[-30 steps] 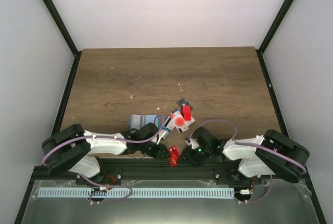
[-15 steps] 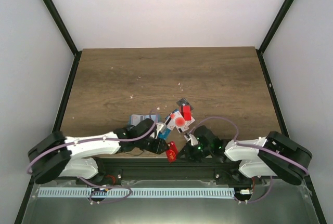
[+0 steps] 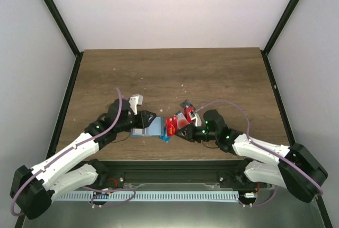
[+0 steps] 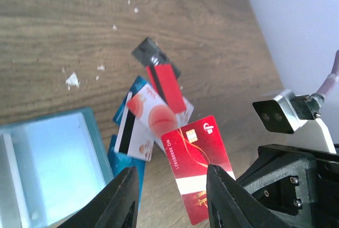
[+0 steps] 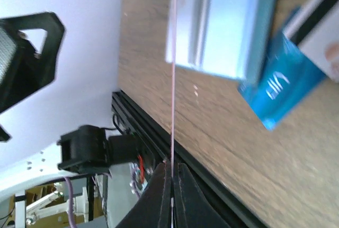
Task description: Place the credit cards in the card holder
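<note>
The card holder (image 3: 149, 128) lies open on the table, teal-blue with a pale slotted inside; it shows in the left wrist view (image 4: 53, 170) and the right wrist view (image 5: 222, 27). My right gripper (image 3: 184, 131) is shut on a red credit card (image 3: 172, 124) held on edge just right of the holder; in the right wrist view (image 5: 172, 171) that card is a thin line (image 5: 173, 80). My left gripper (image 3: 146, 118) hovers open and empty over the holder's far right edge, its fingers (image 4: 126, 199) framing the red card (image 4: 198, 167).
A pile of cards lies right of the holder: a white one with a red circle (image 4: 151, 119), a red one with a black stripe (image 4: 165, 88), a dark one (image 4: 148, 53) and blue ones (image 5: 280, 88). White crumbs (image 4: 71, 81) dot the wood.
Both arms have reached out from the near edge. My right gripper has carried the red card from the front edge up beside the holder. My left gripper has moved above the holder.
</note>
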Robot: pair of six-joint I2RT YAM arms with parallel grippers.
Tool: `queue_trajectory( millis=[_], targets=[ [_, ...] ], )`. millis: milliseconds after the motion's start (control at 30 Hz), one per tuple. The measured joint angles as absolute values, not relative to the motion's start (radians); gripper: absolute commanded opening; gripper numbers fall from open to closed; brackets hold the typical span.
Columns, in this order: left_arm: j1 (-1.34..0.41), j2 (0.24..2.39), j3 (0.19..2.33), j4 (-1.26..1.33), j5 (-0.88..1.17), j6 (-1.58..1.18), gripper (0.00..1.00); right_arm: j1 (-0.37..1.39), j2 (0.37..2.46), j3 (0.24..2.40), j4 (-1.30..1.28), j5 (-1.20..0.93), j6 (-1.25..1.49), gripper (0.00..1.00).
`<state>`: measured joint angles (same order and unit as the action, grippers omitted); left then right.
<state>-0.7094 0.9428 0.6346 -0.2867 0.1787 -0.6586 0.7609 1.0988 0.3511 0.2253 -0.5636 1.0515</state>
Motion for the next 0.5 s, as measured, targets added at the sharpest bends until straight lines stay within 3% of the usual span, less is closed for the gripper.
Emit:
queue_trajectory(
  millis=[200,500],
  targets=[
    [-0.571,0.907,0.606,-0.160,0.363,-0.648,0.38,0.694,1.164,0.432,0.367,-0.627,1.045,0.01],
    [-0.499,0.851,0.539,0.070,0.621,-0.691,0.39,0.667,1.239,0.483,0.635,-0.757,1.085,0.01]
  ],
)
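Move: The red card held in the right fingers has its middle about 3 cm left and 2 cm ahead of the right hand point. From the left hand it lies some 7 cm right, 4 cm back and 5 cm lower. The card holder lies open on the table some 16 cm under the left hand and about 3 cm to its left. The loose card pile is roughly 13 cm to the left hand's right, 2 cm farther out and also 16 cm down. The red card, still pinched by the right fingers near its edge, is carried up about 10 cm and some 4 cm forward, drifting left towards the left hand, while the right wrist tilts its fingertips up nearly 20 degrees. The left hand, empty and partly open, climbs about 7 cm and swings its fingers flatter and clockwise, to point more squarely at the card. ##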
